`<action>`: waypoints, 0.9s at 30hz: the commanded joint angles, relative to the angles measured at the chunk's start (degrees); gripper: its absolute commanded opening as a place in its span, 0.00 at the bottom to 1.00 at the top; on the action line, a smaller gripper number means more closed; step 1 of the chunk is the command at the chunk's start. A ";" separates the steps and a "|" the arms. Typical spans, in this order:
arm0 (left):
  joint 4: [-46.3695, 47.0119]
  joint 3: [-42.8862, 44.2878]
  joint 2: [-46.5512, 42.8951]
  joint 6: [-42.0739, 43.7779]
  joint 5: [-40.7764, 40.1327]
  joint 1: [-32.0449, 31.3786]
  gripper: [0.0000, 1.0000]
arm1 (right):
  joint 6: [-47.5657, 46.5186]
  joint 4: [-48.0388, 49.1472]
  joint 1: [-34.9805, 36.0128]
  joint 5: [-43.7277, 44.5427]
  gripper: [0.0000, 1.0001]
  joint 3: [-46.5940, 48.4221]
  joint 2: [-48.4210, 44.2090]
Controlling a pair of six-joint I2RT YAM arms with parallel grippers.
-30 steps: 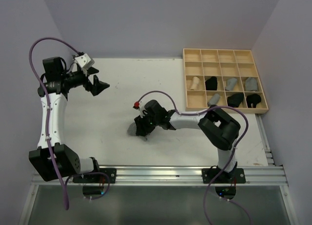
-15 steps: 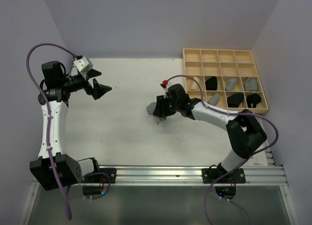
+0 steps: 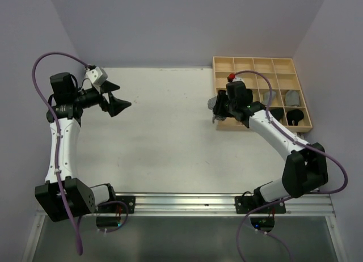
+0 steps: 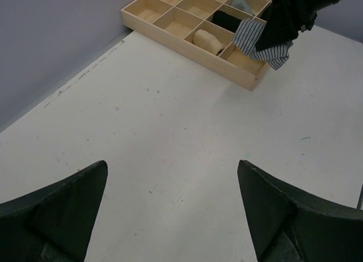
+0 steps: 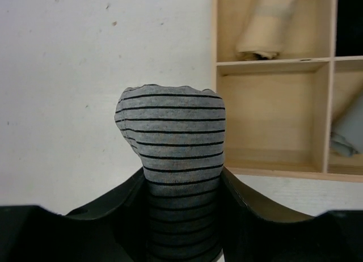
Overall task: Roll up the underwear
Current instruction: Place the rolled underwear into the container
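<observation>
My right gripper [image 3: 218,108] is shut on a rolled grey underwear with thin black stripes [image 5: 173,131]. It holds the roll above the table, just off the left edge of the pale wooden grid tray [image 3: 262,60]. The striped roll also shows in the left wrist view [image 4: 258,41] and in the top view [image 3: 213,104]. In the right wrist view the gripper [image 5: 181,182] faces a bare compartment [image 5: 272,114]. A tan roll [image 5: 264,24] lies in the compartment beyond it. My left gripper [image 3: 116,100] is open and empty at the far left, above the table.
The tray's right cells hold rolled garments: grey ones [image 3: 292,96] and black ones [image 3: 295,115]. Its back rows show bare wood. The tray's near wall [image 4: 170,38] stands up from the white table. Purple walls close the back and sides.
My right gripper has carried the striped roll from the middle of the table up and right to the tray's left edge. The left arm has barely moved.
</observation>
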 commanded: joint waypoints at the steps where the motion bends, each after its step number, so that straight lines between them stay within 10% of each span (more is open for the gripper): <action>1: 3.09 -0.57 -0.17 -2.04 1.38 0.28 1.00 | -1.51 -6.61 -1.20 11.26 0.00 5.66 -1.11; 11: 3.97 -1.97 0.27 -2.04 -0.38 0.28 1.00 | 4.81 -23.67 -2.17 26.05 0.00 17.96 14.00; 27: 2.92 -2.68 0.45 -0.90 -2.76 0.28 1.00 | 11.32 -23.06 -2.17 29.75 0.00 22.54 28.42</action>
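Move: The right hand already grips the striped gray rolled underwear. The container's empty near-left cell, where it is bound, lies about 8 cm to the right, 2 cm ahead and some 12 cm below. The beige roll is in the cell 9 cm beyond that one; the plain gray roll is in the cell about 9 cm to its right, and the black roll diagonally beyond it. From the left hand the empty cell lies about 42 cm to the right, 4 cm ahead and 28 cm lower. Keeping its pinch on the striped underwear, the right hand carries it over the container's left wall, rightward about 9 cm. It first rises a couple of centimetres, then sinks some 11 cm from that height towards the empty corner cell. Meanwhile the wrist swings clockwise roughly 25 degrees, its left side dips and the fingers tip down; they don't open. ##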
